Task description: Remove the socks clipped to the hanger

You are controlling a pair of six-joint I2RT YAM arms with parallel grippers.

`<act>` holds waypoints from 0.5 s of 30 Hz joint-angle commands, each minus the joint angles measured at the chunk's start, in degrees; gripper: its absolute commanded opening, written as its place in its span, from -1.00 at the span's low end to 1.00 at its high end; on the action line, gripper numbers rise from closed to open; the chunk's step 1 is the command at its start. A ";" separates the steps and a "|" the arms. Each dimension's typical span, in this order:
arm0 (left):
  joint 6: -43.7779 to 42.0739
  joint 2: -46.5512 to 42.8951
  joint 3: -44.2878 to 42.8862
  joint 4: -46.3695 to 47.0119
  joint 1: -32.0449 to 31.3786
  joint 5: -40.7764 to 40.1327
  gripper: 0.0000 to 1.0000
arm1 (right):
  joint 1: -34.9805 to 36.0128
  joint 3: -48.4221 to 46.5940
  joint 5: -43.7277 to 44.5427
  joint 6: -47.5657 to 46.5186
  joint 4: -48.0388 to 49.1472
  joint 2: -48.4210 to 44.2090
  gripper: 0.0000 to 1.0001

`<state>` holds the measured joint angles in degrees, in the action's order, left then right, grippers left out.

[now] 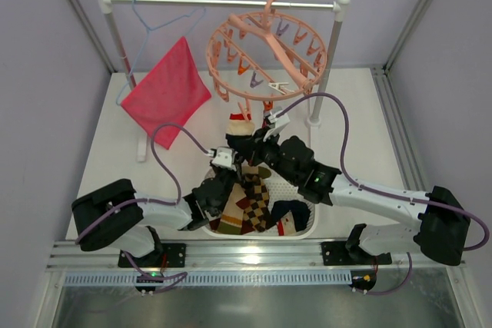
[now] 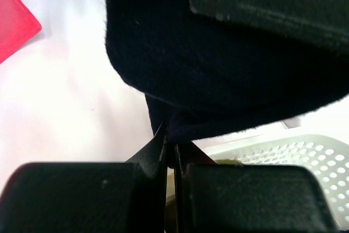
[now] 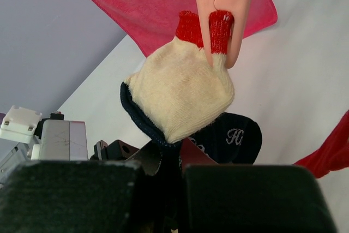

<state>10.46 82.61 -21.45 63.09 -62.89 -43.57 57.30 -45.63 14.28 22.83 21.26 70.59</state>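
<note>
The salmon-pink ring hanger (image 1: 265, 51) hangs from the rail. One of its clips (image 3: 226, 20) pinches a cream sock with a red cuff (image 3: 182, 94) (image 1: 240, 122). Just under the cream part hangs the same sock's navy foot (image 3: 234, 137) (image 2: 218, 69). My left gripper (image 2: 170, 148) (image 1: 237, 155) is shut on the navy foot's lower edge. My right gripper (image 3: 180, 159) (image 1: 257, 145) is shut on dark navy fabric right below the cream part. Both grippers meet under the hanger's near rim. Argyle socks (image 1: 250, 205) lie in the basket.
A white perforated basket (image 1: 307, 224) (image 2: 305, 151) sits between the arm bases. A pink-red cloth (image 1: 165, 91) (image 3: 152, 4) hangs on a light-blue wire hanger (image 1: 157, 21) at the rail's left. The rack's posts (image 1: 327, 67) stand on the white table.
</note>
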 commanded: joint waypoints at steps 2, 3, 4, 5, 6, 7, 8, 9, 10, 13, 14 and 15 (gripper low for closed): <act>0.88 -0.95 -0.26 4.85 0.05 -2.66 -1.00 | 0.36 0.45 0.74 -0.07 1.51 -2.03 -0.92; 0.97 -1.31 0.35 4.85 0.05 -2.66 -1.00 | 0.36 0.62 0.83 0.02 1.51 -2.03 -0.92; 1.23 -1.74 0.53 4.76 0.05 -2.57 -1.00 | 0.36 0.63 1.01 0.02 1.51 -2.12 -0.92; 1.75 -2.53 0.88 4.59 0.05 -2.40 -0.99 | 0.36 0.63 1.10 -0.07 1.51 -2.12 -0.92; 1.85 -2.89 1.41 4.41 -0.04 -1.96 -0.99 | 0.36 0.71 1.18 0.02 1.51 -2.03 -0.92; 2.02 -3.24 1.67 4.41 -0.12 -1.96 -0.99 | 0.36 0.71 1.27 -0.07 1.59 -2.03 -0.92; 1.93 -3.59 1.94 4.58 -0.39 -2.04 -0.99 | 0.36 0.63 1.10 0.02 1.60 -2.03 -0.92; 1.85 -3.59 2.20 4.76 -0.39 -2.65 -1.00 | 0.36 0.63 1.18 0.02 1.60 -1.86 -0.92; 1.85 -3.59 2.38 5.02 -0.47 -3.01 -0.99 | 0.27 0.63 1.10 0.11 1.68 -1.86 -0.92; 1.85 -4.30 3.52 6.08 -0.56 -3.10 -0.99 | 0.36 0.45 1.10 -0.07 0.90 -1.77 -0.82; 1.93 -4.56 3.78 5.82 -0.65 -3.01 -0.99 | 0.36 0.36 1.36 -0.07 0.46 -1.68 -0.66; 2.46 -5.00 3.79 5.29 -0.65 -2.92 -0.99 | 0.36 0.28 1.71 -0.24 0.11 -1.77 -0.36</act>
<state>11.75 79.75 -18.59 64.07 -63.29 -44.25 57.30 -44.99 14.52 22.85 20.86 70.30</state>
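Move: The left fingers are already shut on the navy toe of the cream-and-red sock, and the right fingers still pinch the navy part higher up. From the left hand the basket's middle is about 10 cm back, 5 cm right and 14 cm below; the pink clip on the cuff is some 19 cm above, 4 cm ahead and 2 cm right. From the right hand that clip is roughly 5 cm ahead, 1 cm left and 9 cm above; a hanging red sock is about 9 cm ahead and 6 cm right, 1 cm above. With the toe still pinched between its shut fingers, the left hand eases about 1 cm to the left and slightly back. The right hand stays nearly in place below the clip and, only at the end, parts its fingers about a quarter of the way around the navy fabric to release it to the left hand. ##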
